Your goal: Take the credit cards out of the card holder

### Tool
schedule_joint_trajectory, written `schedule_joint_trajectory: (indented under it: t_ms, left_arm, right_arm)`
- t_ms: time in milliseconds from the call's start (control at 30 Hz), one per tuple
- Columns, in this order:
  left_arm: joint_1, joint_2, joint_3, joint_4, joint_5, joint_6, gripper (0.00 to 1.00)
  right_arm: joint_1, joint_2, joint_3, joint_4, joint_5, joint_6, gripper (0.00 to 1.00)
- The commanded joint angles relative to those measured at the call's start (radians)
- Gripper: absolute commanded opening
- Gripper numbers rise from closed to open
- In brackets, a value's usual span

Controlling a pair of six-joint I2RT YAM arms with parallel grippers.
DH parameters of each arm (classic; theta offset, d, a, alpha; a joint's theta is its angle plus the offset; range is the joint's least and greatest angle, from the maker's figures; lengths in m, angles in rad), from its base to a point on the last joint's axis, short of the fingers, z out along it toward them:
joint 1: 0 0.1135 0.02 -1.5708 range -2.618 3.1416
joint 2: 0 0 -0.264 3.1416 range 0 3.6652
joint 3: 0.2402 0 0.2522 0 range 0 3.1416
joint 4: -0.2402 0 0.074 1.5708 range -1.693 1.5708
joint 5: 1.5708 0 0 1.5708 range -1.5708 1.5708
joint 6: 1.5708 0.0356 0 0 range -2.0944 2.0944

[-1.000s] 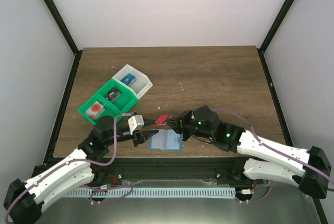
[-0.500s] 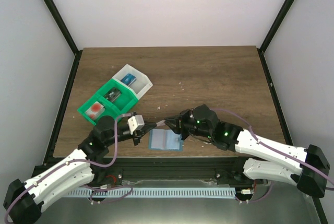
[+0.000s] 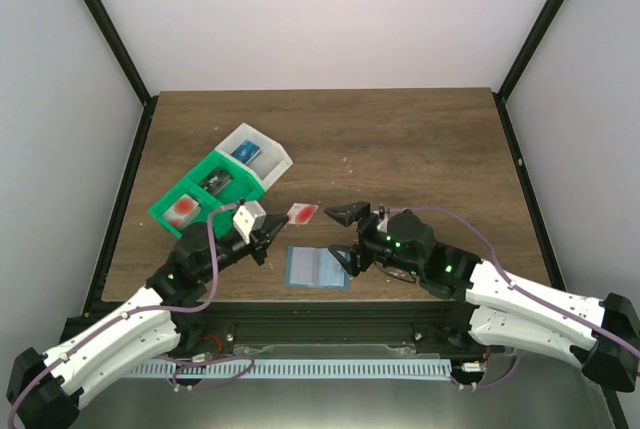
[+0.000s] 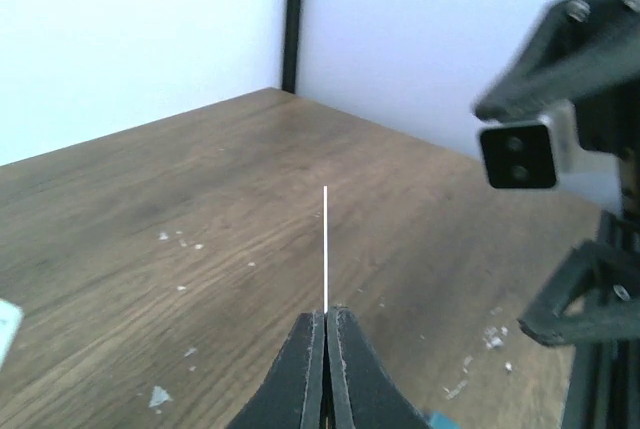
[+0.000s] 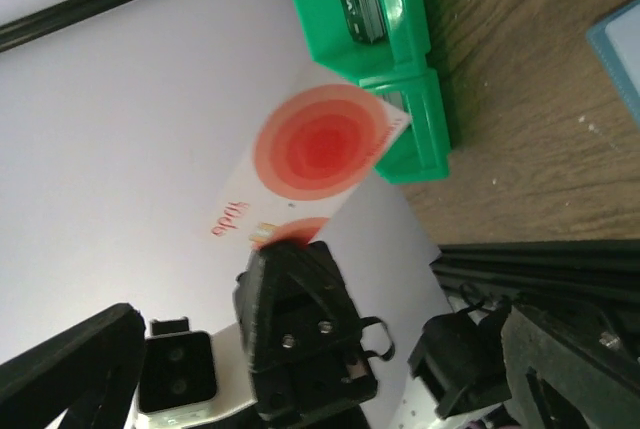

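One credit card (image 3: 303, 213), white with a big red spot (image 5: 320, 144), hangs above the table, pinched at one end by my left gripper (image 3: 281, 225). In the left wrist view the card (image 4: 326, 244) shows edge-on as a thin white line rising from the shut jaws of the left gripper (image 4: 327, 312). My right gripper (image 3: 343, 234) stands open just right of the card, not touching it. The card holder (image 3: 318, 268) lies open and flat on the table below both grippers; a corner of the card holder (image 5: 622, 47) shows in the right wrist view.
A green-and-white compartment tray (image 3: 215, 184) sits at the back left, with a red-spotted card in its near compartment (image 3: 181, 209). The tray's green wall (image 5: 405, 144) shows behind the held card. The table's near edge runs just below the holder.
The card passed from my right gripper to my left. The left jaws shut on it, the right jaws opened and drew back to the right, and the left arm lifted the card leftward.
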Motion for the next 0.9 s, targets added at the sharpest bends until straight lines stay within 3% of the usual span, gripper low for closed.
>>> schedule_joint_trajectory:
  t_ms: [0, 167, 567, 867]
  left_arm:
    - [0.016, -0.008, 0.046, 0.005, -0.164, -0.137, 0.00]
    - [0.093, 0.005, 0.094, -0.065, -0.290, -0.323, 0.00]
    - [0.398, 0.013, 0.229, -0.342, -0.333, -0.681, 0.00]
    - [0.473, -0.019, 0.278, -0.583, -0.602, -0.845, 0.00]
  right_arm:
    - [-0.001, -0.033, -0.031, 0.008, 0.032, -0.110, 1.00]
    - [-0.001, -0.034, -0.071, 0.007, -0.005, -0.141, 1.00]
    - [-0.002, -0.056, -0.132, -0.012, -0.017, -0.140, 1.00]
    - [-0.001, -0.106, -0.170, -0.028, 0.001, -0.128, 1.00]
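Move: The green compartment with the red-spotted card lies some 28 cm left and 11 cm ahead of the left hand, which already holds the credit card, and about 17 cm lower. The middle green compartment is about 19 cm ahead and 21 cm left of that hand, the white bin some 28 cm ahead and 10 cm left. The card holder lies roughly 20 cm beneath the right hand, level with it fore and aft and about 3 cm to its left. The red-and-white credit card stays pinched in the left fingers as that arm swings about 19 cm left and first 9 cm forward, towards the green compartments, turning roughly 60 degrees counter-clockwise until the fingers point straight ahead and dip slightly; it rises about 3 cm, then sinks back. The empty right hand, fingers wide, sinks some 5 cm towards the card holder without touching it. ##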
